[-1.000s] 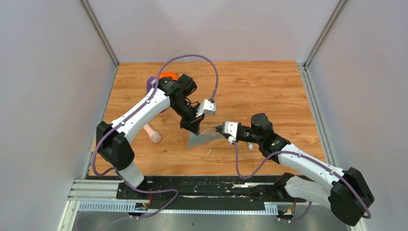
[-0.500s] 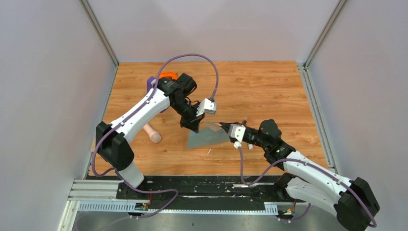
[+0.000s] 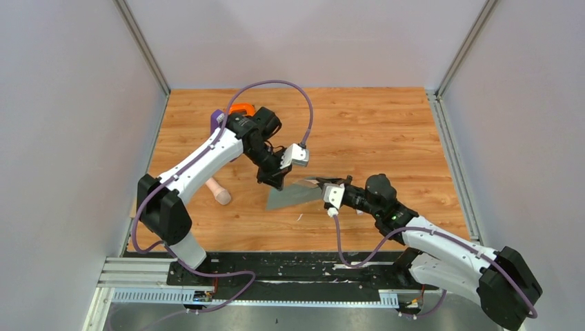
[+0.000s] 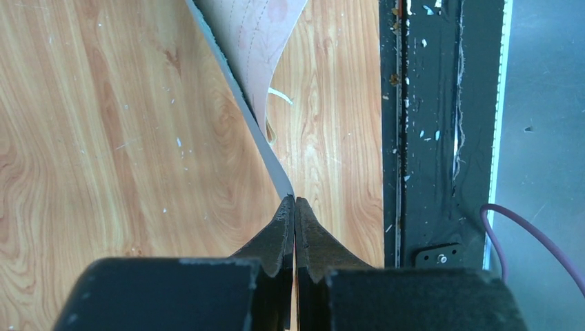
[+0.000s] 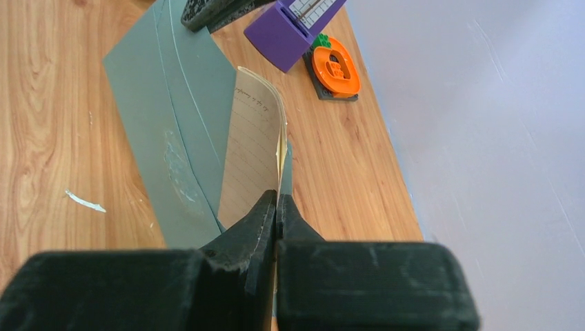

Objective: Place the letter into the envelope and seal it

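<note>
The grey-teal envelope (image 3: pixel 295 196) hangs tilted over the wooden table, between my two grippers. My left gripper (image 3: pixel 278 184) is shut on its upper left corner. In the left wrist view the envelope's thin edge (image 4: pixel 238 96) runs up from the shut fingertips (image 4: pixel 294 201), with the pale letter (image 4: pixel 265 34) beyond it. My right gripper (image 3: pixel 323 185) is shut on the near edge of the lined beige letter (image 5: pixel 252 152). That sheet stands against the envelope's grey face (image 5: pixel 172 124). A narrow grey strip (image 5: pixel 285 172) lies against its other side at the jaws (image 5: pixel 277 200).
A pinkish cylinder (image 3: pixel 219 191) lies on the table left of the envelope. A purple block (image 3: pixel 216 119) and an orange piece (image 3: pixel 241 108) sit at the back left, under my left arm. A small white paper scrap (image 5: pixel 86 201) lies near the envelope.
My right wrist swung right, then came back a little left, still gripping. The envelope's right end has turned slightly between the grippers. My left arm has barely moved.
</note>
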Robot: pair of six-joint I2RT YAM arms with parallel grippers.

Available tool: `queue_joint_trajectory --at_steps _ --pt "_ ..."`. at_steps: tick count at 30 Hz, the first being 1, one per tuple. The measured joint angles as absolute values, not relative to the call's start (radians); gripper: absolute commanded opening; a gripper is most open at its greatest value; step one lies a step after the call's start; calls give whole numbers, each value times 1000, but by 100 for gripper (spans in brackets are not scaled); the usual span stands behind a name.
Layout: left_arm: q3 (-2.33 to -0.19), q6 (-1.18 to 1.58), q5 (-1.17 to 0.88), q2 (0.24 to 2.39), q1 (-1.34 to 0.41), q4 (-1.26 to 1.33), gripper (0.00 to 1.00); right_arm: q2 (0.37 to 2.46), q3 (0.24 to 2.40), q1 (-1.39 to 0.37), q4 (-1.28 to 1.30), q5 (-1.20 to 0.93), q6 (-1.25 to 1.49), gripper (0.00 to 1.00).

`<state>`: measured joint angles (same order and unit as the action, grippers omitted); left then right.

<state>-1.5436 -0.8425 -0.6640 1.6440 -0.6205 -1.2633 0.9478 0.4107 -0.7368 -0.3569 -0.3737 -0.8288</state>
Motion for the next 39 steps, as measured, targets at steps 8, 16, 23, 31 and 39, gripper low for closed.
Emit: queue_joint_trajectory --at_steps 8,16,23,31,39 --pt "-1543 -876 -664 1644 -593 -1263 0 980 411 -738 -356 -353 -894 0" --pt "-1543 -904 -676 1660 -573 -1270 0 1012 415 -749 -356 -338 -956 0" --pt "-1543 -924 -677 1678 -561 -1273 0 1070 439 -759 -339 -340 -1006 0" --pt "-1543 -950 -682 1687 -542 -1275 0 1160 569 -759 -217 -340 -1082 0" --pt "-1543 -950 -716 1691 -541 -1274 0 1259 624 -765 -171 -323 -1140 0"
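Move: The right hand holds the folded letter and takes it to the envelope's mouth, whose middle lies about 6 cm to its left, 2 cm back and 3 cm below. From the left hand, which pinches the envelope's left end, that mouth is some 5 cm right, 1 cm back and 3 cm below. On the table, roughly 17 cm below the right hand, a white scrap lies 5 cm left and 11 cm back, the glue stick 12 cm right and 6 cm back. The right hand, keeping its pinch on the letter, eases it forward and down and then also left, about 5 to 6 cm in all, while its left-pointing fingers tip down some 20 degrees, bringing the letter's long lower edge to the mouth between the envelope's pocket and flap. The left hand keeps its shut grip on the envelope's end and carries it about 2 cm forward, with a slight drift left and down and hardly any turn. ##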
